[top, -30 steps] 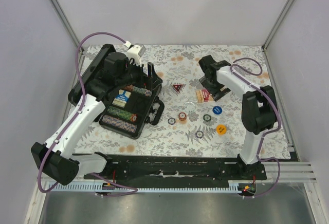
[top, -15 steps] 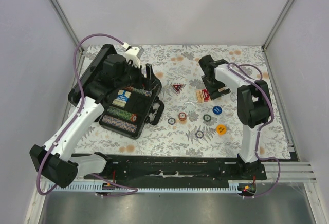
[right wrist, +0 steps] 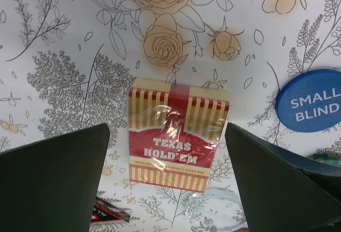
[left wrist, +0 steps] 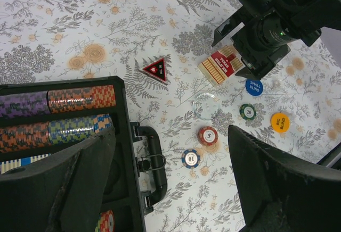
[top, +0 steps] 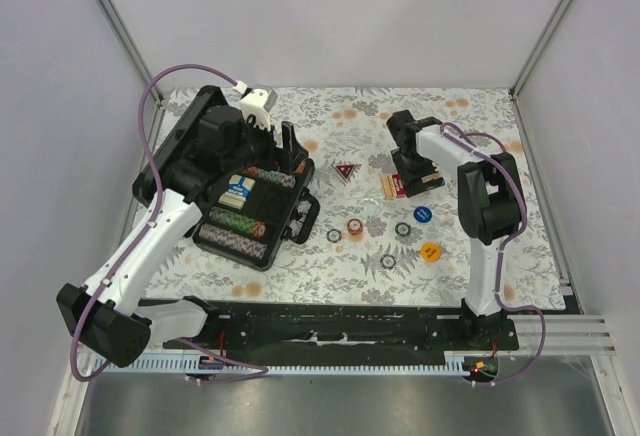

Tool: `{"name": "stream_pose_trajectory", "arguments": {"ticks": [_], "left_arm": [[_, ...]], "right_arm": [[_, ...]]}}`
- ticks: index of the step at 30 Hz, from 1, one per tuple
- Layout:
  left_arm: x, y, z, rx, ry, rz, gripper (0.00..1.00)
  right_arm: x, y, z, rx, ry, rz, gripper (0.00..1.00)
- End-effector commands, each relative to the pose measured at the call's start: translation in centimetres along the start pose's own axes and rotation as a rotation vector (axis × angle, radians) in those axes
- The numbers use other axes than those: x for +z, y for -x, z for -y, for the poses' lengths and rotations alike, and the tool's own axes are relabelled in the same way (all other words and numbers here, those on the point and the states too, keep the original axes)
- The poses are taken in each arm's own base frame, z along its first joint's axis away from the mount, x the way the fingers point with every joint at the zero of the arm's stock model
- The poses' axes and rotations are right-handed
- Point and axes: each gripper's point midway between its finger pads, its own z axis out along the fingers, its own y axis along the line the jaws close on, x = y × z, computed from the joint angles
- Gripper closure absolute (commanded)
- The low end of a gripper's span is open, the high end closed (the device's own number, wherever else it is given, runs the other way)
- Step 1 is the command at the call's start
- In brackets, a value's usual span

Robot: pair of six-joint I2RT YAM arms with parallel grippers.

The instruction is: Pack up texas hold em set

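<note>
The black case (top: 181, 144) of the texas hold em set lies open at the left, rows of chips (top: 238, 226) inside and its handle (left wrist: 154, 163) facing the loose pieces. My left gripper (top: 290, 153) hangs open over the case's right edge and holds nothing (left wrist: 171, 136). The red card deck (top: 396, 187) lies flat on the cloth. Directly above it my right gripper (top: 410, 168) is open, a finger on each side of the deck (right wrist: 178, 139) and apart from it. A red-marked triangle (top: 346, 170) lies between case and deck.
Loose chips lie right of the case: a blue-white one (left wrist: 191, 158), a red one (left wrist: 208, 135), a green one (left wrist: 247, 111), a blue "small blind" (right wrist: 311, 101) and an orange "big blind" (top: 431, 252). A clear disc (left wrist: 205, 104) rests just below the deck.
The right arm's elbow has swung inward and its gripper has settled a little closer over the deck. The left arm has barely shifted. Both grippers stayed open.
</note>
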Motion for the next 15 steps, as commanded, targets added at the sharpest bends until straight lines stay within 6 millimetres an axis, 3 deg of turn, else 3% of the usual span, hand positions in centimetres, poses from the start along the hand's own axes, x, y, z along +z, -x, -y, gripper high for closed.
{"name": "stream_pose_trajectory", "arguments": {"ticks": [1,7,13,15], "left_arm": [[-0.2,1.7,-0.1,0.046,0.01,0.067,0.09],[-0.1,1.3,-0.2,0.03,0.011,0.055,0.09],[0.1,0.7,0.0,0.001,0.0,0.041,0.09],[0.2,0.6,0.0,-0.017,0.004,0.039,0.09]], "right_arm": [[1.3,0.3,0.0,0.043,-0.041,0.0,0.02],[1.8,0.3,0.2,0.03,-0.054,0.001,0.06],[1.4,0.4,-0.4,0.016,-0.016,-0.006,0.41],[0.9,0.4,-0.7,0.002,0.0,-0.013,0.44]]}}
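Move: The Texas Hold'em card box lies flat between and just under the open right fingers, its middle about 2 cm below and 1 cm left of the hand. The blue small blind button lies some 8 cm back and 6 cm right of the hand; the clear disc is 8 cm left and 4 cm back. The red all-in triangle is about 15 cm left and 4 cm ahead. From the left hand the box is roughly 9 cm ahead, 25 cm right and 27 cm down. Lower the right gripper about 1.5 cm, nearly straight down, so that the open fingers straddle the card box, one ahead of it and one behind. Then stay at that height and shut the fingers from wide open to about two thirds, until they pinch the long sides of the box. ##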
